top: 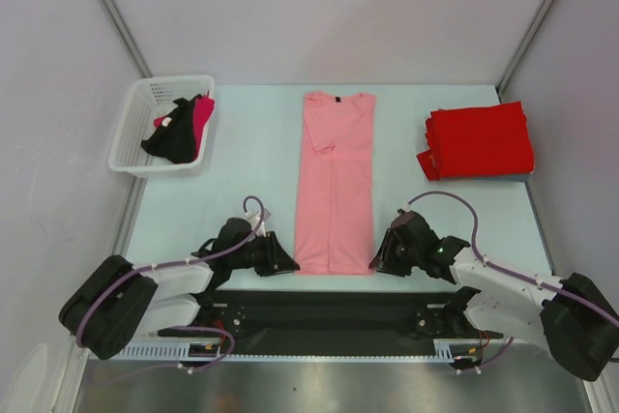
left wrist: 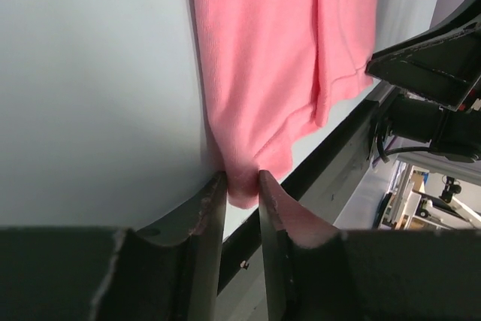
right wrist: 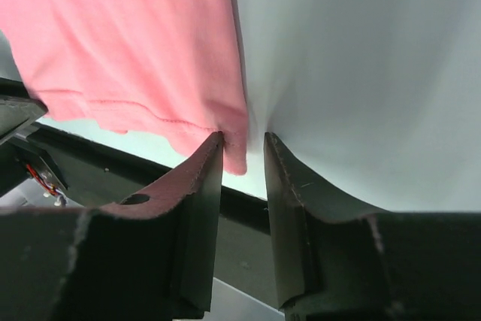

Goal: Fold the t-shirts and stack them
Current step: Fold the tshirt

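Observation:
A salmon pink t-shirt (top: 335, 181) lies folded into a long strip down the middle of the table, collar at the far end. Both grippers are at its near hem. My left gripper (top: 290, 263) holds the near left corner: in the left wrist view the pink cloth (left wrist: 263, 50) fills the gap between the tips of the gripper (left wrist: 240, 178). My right gripper (top: 377, 260) is at the near right corner. In the right wrist view the corner of the shirt (right wrist: 135, 35) sits inside the gripper (right wrist: 244, 140), against one finger with a gap to the other. Folded red t-shirts (top: 481, 140) are stacked at the far right.
A white lattice basket (top: 131, 132) stands at the far left with black and magenta clothes (top: 179, 128) in it. The table's near edge and a black base rail (top: 329, 311) run just in front of the hem. The right arm (left wrist: 436, 65) shows in the left wrist view.

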You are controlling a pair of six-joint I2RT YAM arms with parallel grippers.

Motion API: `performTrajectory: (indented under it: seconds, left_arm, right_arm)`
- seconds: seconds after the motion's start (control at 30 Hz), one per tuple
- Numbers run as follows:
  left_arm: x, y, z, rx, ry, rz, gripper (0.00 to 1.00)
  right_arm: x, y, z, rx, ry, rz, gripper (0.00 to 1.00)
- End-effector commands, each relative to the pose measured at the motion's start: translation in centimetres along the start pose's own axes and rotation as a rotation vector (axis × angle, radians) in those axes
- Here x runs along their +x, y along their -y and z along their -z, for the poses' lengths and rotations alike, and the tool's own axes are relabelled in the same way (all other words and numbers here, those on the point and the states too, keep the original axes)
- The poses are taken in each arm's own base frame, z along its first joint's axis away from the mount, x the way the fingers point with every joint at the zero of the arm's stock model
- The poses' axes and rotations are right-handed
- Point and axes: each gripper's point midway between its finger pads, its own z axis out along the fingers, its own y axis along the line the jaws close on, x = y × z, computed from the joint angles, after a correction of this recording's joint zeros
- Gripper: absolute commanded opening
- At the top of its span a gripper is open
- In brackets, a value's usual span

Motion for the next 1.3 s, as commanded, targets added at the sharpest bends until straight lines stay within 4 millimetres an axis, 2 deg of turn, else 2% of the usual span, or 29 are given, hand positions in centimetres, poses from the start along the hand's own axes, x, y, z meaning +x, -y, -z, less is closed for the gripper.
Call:
performTrajectory:
  seconds: [0.0, 0.03, 0.07, 0.13, 0.17, 0.23, 0.27, 0.4, 0.57, 0.6, 0.67, 0.7, 0.83, 0.9, 0.97, 1.03, 1.07, 1.13, 1.17, 1.2, 1.23, 1.27]
  left_arm:
    - [-0.1, -0.2, -0.4, -0.018, -0.004, -0.009, 0.30]
    - [-0.2, 0.0, -0.5, -0.007, -0.005, -0.012, 0.29]
    - [-0.1, -0.1, -0.6, -0.008, -0.016, -0.006, 0.27]
    - [0.0, 0.1, -0.6, 0.000, -0.023, -0.009, 0.20]
    - [0.1, 0.0, -0.6, -0.001, -0.026, -0.009, 0.17]
    - [0.2, -0.2, -0.5, -0.012, -0.030, -0.014, 0.04]
    - [0.0, -0.3, -0.5, -0.021, -0.025, -0.018, 0.00]
    - [-0.2, 0.3, -0.3, -0.021, -0.030, -0.027, 0.00]
    - [-1.6, 2.8, 0.1, 0.033, -0.013, -0.040, 0.00]
    - [-2.3, 3.3, 0.2, 0.038, 0.006, -0.037, 0.00]
    - [-3.5, 4.3, 0.4, 0.059, 0.039, -0.035, 0.00]
    - [-4.1, 4.5, 0.6, 0.061, 0.055, -0.029, 0.00]
    - [-6.6, 6.3, 0.8, 0.087, 0.089, -0.036, 0.00]
    - [-8.6, 7.1, 0.8, 0.093, 0.126, -0.037, 0.00]
    - [-10.5, 8.1, 0.8, 0.107, 0.156, -0.045, 0.00]
    - [-12.5, 7.6, 0.7, 0.095, 0.182, -0.017, 0.01]
    - [-13.5, 7.6, 0.6, 0.092, 0.197, -0.009, 0.00]
    - [-16.0, 7.5, 0.3, 0.081, 0.232, 0.014, 0.00]
    - [-16.8, 7.4, 0.1, 0.075, 0.238, 0.023, 0.00]
    - [-18.5, 8.2, 0.2, 0.093, 0.263, 0.017, 0.00]
    - [-18.9, 7.5, -0.7, 0.081, 0.248, 0.046, 0.00]
    - [-20.2, 8.3, -0.8, 0.097, 0.263, 0.041, 0.00]
  right_arm:
    - [0.4, 0.4, -0.4, -0.005, -0.011, -0.007, 0.34]
    - [0.4, 0.3, -0.5, -0.012, -0.014, -0.007, 0.33]
    - [0.6, 0.3, -0.5, -0.012, -0.022, -0.008, 0.28]
    - [0.8, 0.2, -0.6, -0.020, -0.035, -0.010, 0.24]
    - [0.9, 0.2, -0.6, -0.021, -0.043, -0.009, 0.17]
    - [1.2, -0.4, -0.4, -0.054, -0.064, 0.010, 0.02]
    - [1.4, -0.6, -0.2, -0.066, -0.072, 0.018, 0.00]
    - [0.6, -1.5, 0.9, -0.073, -0.058, 0.029, 0.00]
    - [-1.4, -2.8, 2.6, -0.139, -0.002, 0.011, 0.00]
    - [-2.6, -3.0, 3.0, -0.151, 0.024, -0.014, 0.00]
    - [-3.4, -3.6, 3.4, -0.183, 0.028, -0.011, 0.00]
    - [-4.8, -4.2, 3.9, -0.195, 0.060, -0.020, 0.00]
    - [-7.7, -5.2, 4.2, -0.204, 0.098, -0.007, 0.00]
    - [-8.9, -5.2, 3.6, -0.196, 0.097, -0.001, 0.00]
    - [-11.0, -5.9, 4.0, -0.225, 0.118, -0.014, 0.00]
    - [-12.5, -5.8, 3.4, -0.207, 0.115, -0.009, 0.00]
    - [-14.2, -6.2, 3.7, -0.209, 0.144, -0.012, 0.00]
    - [-15.5, -6.1, 2.6, -0.196, 0.130, -0.012, 0.00]
    - [-17.2, -6.9, 2.9, -0.207, 0.156, -0.008, 0.00]
    - [-17.9, -7.0, 2.6, -0.202, 0.156, -0.011, 0.00]
    - [-18.3, -6.6, 1.4, -0.181, 0.132, -0.022, 0.00]
    - [-19.8, -7.2, 1.6, -0.192, 0.154, -0.018, 0.00]
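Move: The pink t-shirt's near hem has its left corner between the left hand's still part-open fingers, only about 1 cm below them, and its right corner about 1 cm below the right hand and level with it. The shirt's collar lies some 43 cm ahead of the left hand and 10 cm to its right. The red stack is roughly 30 cm ahead of the right hand and 26 cm to its right. The t-shirt's two hem corners get pinched, one by each hand, as the fingers shut fully almost on the table. Then both hands lift them together, about 8 cm up, while sweeping some 15 cm forward over the shirt towards its collar; the climb fades as the forward sweep quickens. The left wrist swings about 10 degrees counter-clockwise. ##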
